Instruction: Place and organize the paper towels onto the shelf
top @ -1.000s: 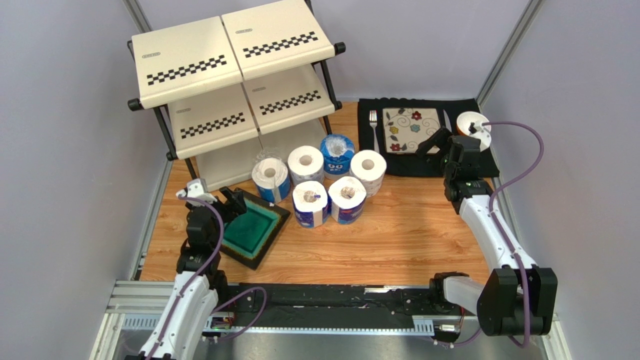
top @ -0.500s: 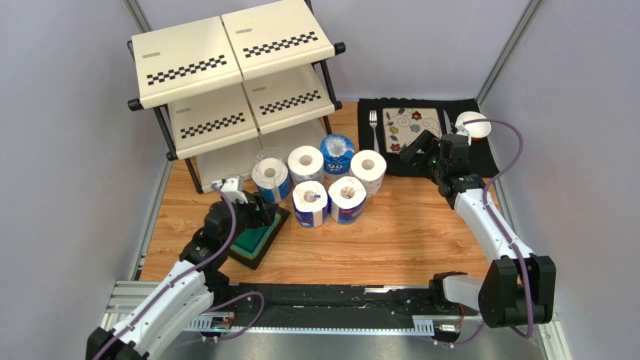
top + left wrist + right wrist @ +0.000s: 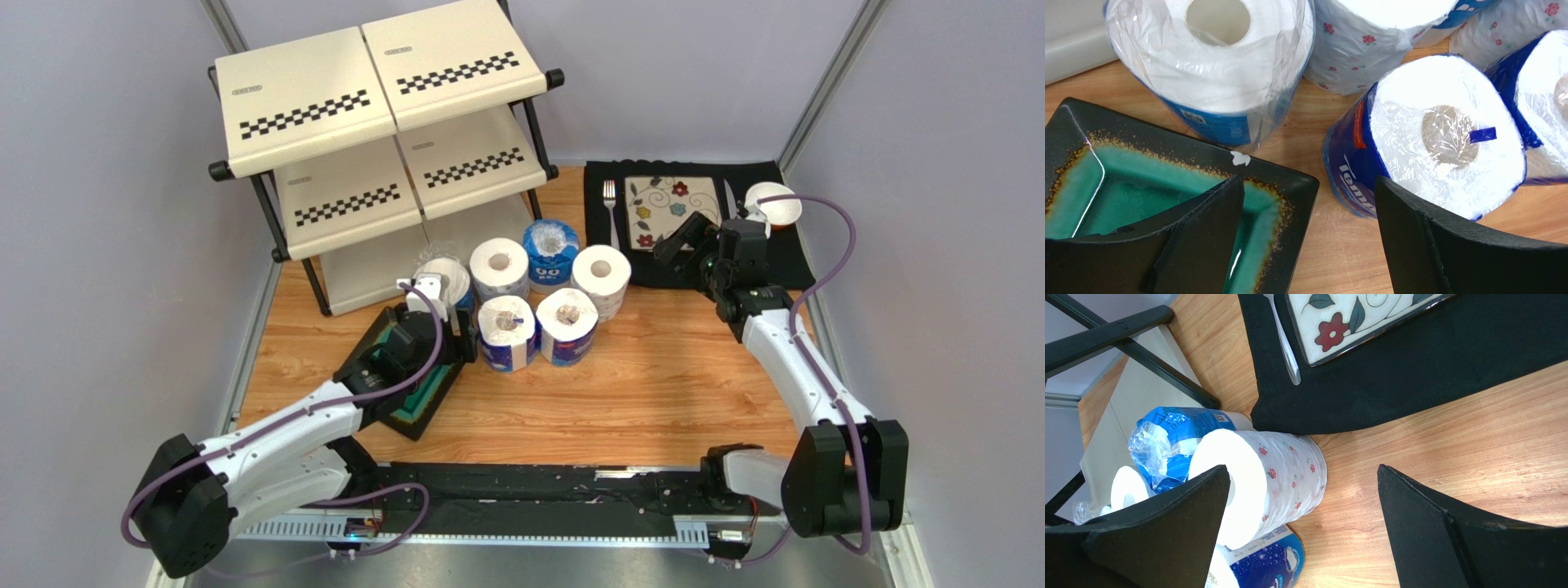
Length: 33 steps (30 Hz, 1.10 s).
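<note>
Several paper towels stand in a cluster on the wood in front of the shelf, whose cream panels carry no rolls. My left gripper is open and low. It straddles the corner of a green dish, with a dark blue-wrapped roll just beside its right finger. A clear-wrapped roll lies ahead of it. My right gripper is open and empty. It points at a rose-patterned roll, which stands near its left finger and apart from it.
A black-rimmed green dish sits under the left wrist. At the back right, a black placemat holds a flowered tile, a fork and a small white bowl. Grey walls close in both sides.
My left arm has stretched forward and right, from over the dish to the near-left rolls. My right gripper shifted slightly left at the placemat's front edge, then held still.
</note>
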{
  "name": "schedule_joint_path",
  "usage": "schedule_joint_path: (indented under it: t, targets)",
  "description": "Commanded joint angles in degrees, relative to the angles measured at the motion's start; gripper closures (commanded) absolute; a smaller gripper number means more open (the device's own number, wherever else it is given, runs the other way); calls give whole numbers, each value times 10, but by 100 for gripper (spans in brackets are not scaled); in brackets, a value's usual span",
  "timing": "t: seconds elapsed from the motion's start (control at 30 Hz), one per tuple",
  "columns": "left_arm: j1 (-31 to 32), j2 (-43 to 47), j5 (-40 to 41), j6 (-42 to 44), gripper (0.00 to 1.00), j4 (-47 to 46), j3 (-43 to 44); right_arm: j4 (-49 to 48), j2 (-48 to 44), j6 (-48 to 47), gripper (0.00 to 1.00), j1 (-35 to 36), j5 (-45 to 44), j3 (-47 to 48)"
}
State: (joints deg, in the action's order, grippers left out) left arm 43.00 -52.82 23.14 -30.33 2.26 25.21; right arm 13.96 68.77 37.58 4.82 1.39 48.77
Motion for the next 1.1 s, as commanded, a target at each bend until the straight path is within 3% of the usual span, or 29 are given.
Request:
schedule_joint_path:
  t: [0.0, 0.33, 0.67, 1.07]
  targets:
    - [2, -31, 9, 1, 14, -33, 55, -4, -18, 4, 5, 3, -5, 4]
    - [2, -48, -11, -5, 14, -30, 95, -2, -18, 5, 5, 3, -3, 2]
    - [2, -136, -52, -10, 16, 13, 145, -1, -14, 6, 6, 2, -5, 0]
    - [2, -182, -61, -16, 17, 31, 168, 2, -12, 6, 6, 3, -8, 2]
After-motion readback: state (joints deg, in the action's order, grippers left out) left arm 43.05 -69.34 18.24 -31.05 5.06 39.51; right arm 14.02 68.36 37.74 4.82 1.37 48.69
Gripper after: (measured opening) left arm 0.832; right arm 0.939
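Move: The front-left roll lies about 8 cm to the left hand's right and 3 cm ahead, its middle some 7 cm lower. The plastic-wrapped roll stands 10 cm ahead and 3 cm left, the front-right roll 18 cm right and 5 cm ahead, both equally low; the green tray is 8 cm left and 1 cm back, on the table. From the right hand the front-left roll is about 30 cm left, 8 cm back and 12 cm below. The open left hand arcs right about 5 cm, rising then sinking, its right finger coming against the front-left roll. ##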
